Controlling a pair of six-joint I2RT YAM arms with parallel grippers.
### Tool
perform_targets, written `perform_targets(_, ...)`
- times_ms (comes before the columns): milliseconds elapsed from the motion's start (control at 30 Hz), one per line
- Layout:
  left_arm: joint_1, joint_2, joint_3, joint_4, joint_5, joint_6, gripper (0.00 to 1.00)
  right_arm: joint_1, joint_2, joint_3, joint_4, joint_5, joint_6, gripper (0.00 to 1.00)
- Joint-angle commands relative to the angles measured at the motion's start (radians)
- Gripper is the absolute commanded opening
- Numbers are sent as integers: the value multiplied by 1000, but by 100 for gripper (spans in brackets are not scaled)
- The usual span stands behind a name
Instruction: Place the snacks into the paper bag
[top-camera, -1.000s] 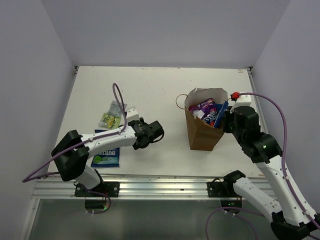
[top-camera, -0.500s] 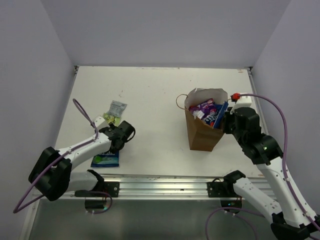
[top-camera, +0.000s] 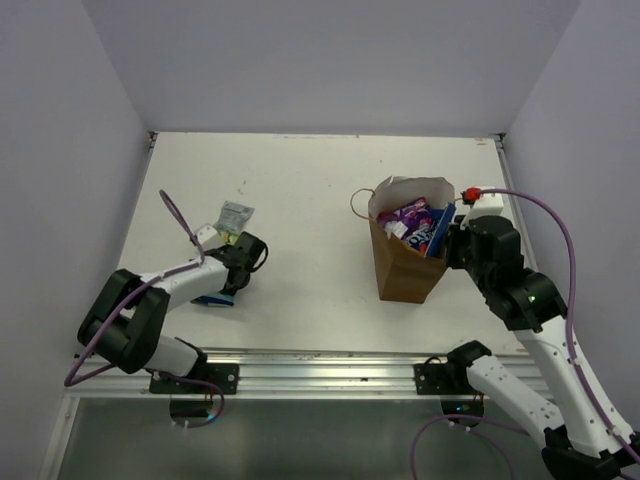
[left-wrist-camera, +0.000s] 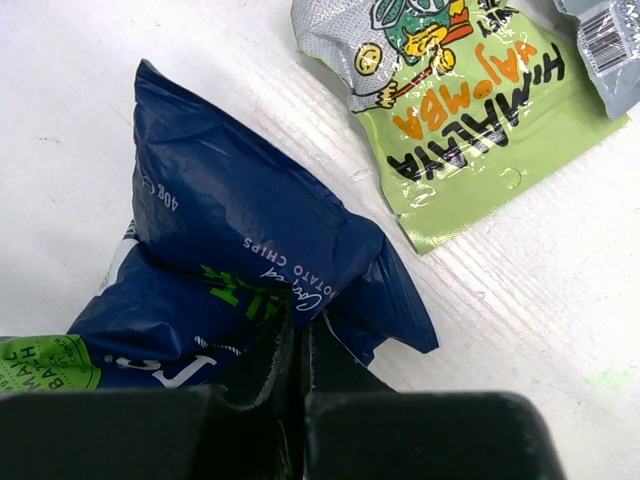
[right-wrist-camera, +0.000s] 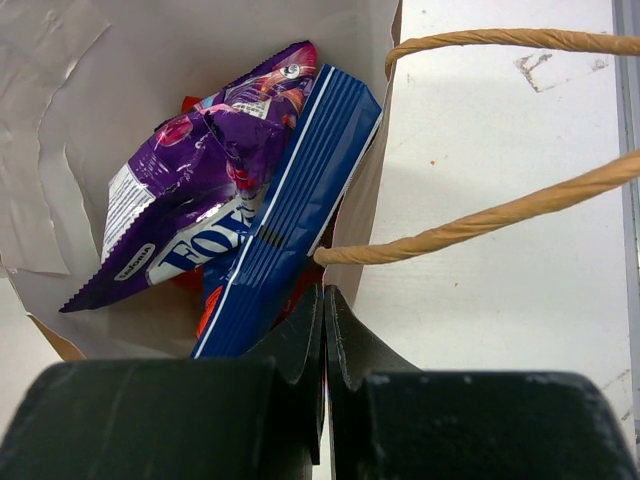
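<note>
The brown paper bag (top-camera: 405, 270) stands upright right of centre, with a purple packet (right-wrist-camera: 200, 190) and a blue packet (right-wrist-camera: 290, 200) showing inside. My right gripper (right-wrist-camera: 324, 300) is shut on the bag's right rim (right-wrist-camera: 372, 215), just below a string handle (right-wrist-camera: 480, 215). At the left, my left gripper (left-wrist-camera: 302, 330) is shut on the far edge of a dark blue crisp packet (left-wrist-camera: 240, 240), which lies crumpled on the table. A green packet (left-wrist-camera: 470, 130) lies just beyond it, apart from the fingers. In the top view the left gripper (top-camera: 232, 285) covers most of the blue packet (top-camera: 210, 298).
A small silver packet (top-camera: 236, 213) lies beside the green one, farther from the arms. The white table (top-camera: 310, 190) is walled at the back and both sides. A metal rail (top-camera: 320, 365) runs along the near edge.
My left arm moved left and down onto the blue packet, and its gripper closed on the packet's edge. The right arm and the bag have not moved.
</note>
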Motion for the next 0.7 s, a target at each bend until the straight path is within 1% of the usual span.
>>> perform_targets(0,9,-5,-30,72,103,62,0,6,-12,10,47,-13,-20,0)
perform_targets(67,8,-33,11,61,109,100,0,6,-6,10,45,-15,-20,0)
perform_targets(100,5,-50,48,62,126,146,0,6,-6,10,45,-13,-20,0)
perform_targets(167,-6,-125,89,72,147,203,0,6,-6,10,45,-10,-21,0)
perform_targets(200,-24,-158,133,96,170,265,0,6,-7,10,45,-7,-20,0)
perform_targets(233,-34,-231,158,108,181,293,0,7,-4,10,45,-5,-21,0)
perform_targets(267,-46,-266,181,119,193,321,0,6,-2,10,45,-5,-20,0)
perform_targets(300,-60,-290,241,133,231,365,0,6,-2,10,45,-5,-20,0)
perform_targets(367,-63,-327,313,136,293,410,0,6,2,10,45,-5,-20,0)
perform_targets(400,-63,-327,386,159,389,468,0,6,7,10,45,-4,-20,0)
perform_targets(467,-63,-303,448,206,515,522,0,6,11,10,47,-5,-20,0)
perform_targets(500,-63,-288,508,237,658,560,0,6,14,10,47,-8,-20,0)
perform_targets(567,-69,-228,562,329,799,580,0,6,14,10,47,-8,-21,0)
perform_targets(600,-84,-202,623,387,915,594,0,6,13,10,45,-7,-21,0)
perform_targets(667,-106,-105,695,429,1015,607,0,6,11,10,45,-4,-20,0)
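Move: The blue Burts chip bag is already pinched in the left hand, flat on the table. The mouth of the paper bag it is bound for lies about 45 cm to this hand's right, 3 cm farther out and some 27 cm higher. The green packet is 8 cm ahead and 2 cm right, the grey packet about 14 cm ahead and 6 cm right, both at table height. From the right hand, the mouth's middle is some 7 cm left and 4 cm ahead, about level. The blue chip bag, still pinched in the shut left fingers, is raised some 33 cm off the table and swept about 20 cm right and a little forward, towards the paper bag's mouth. After a slow start the hand speeds up, swinging clockwise and tipping its fingers up towards level. The right hand stays in place, its shut fingers still on the paper bag's right rim. ##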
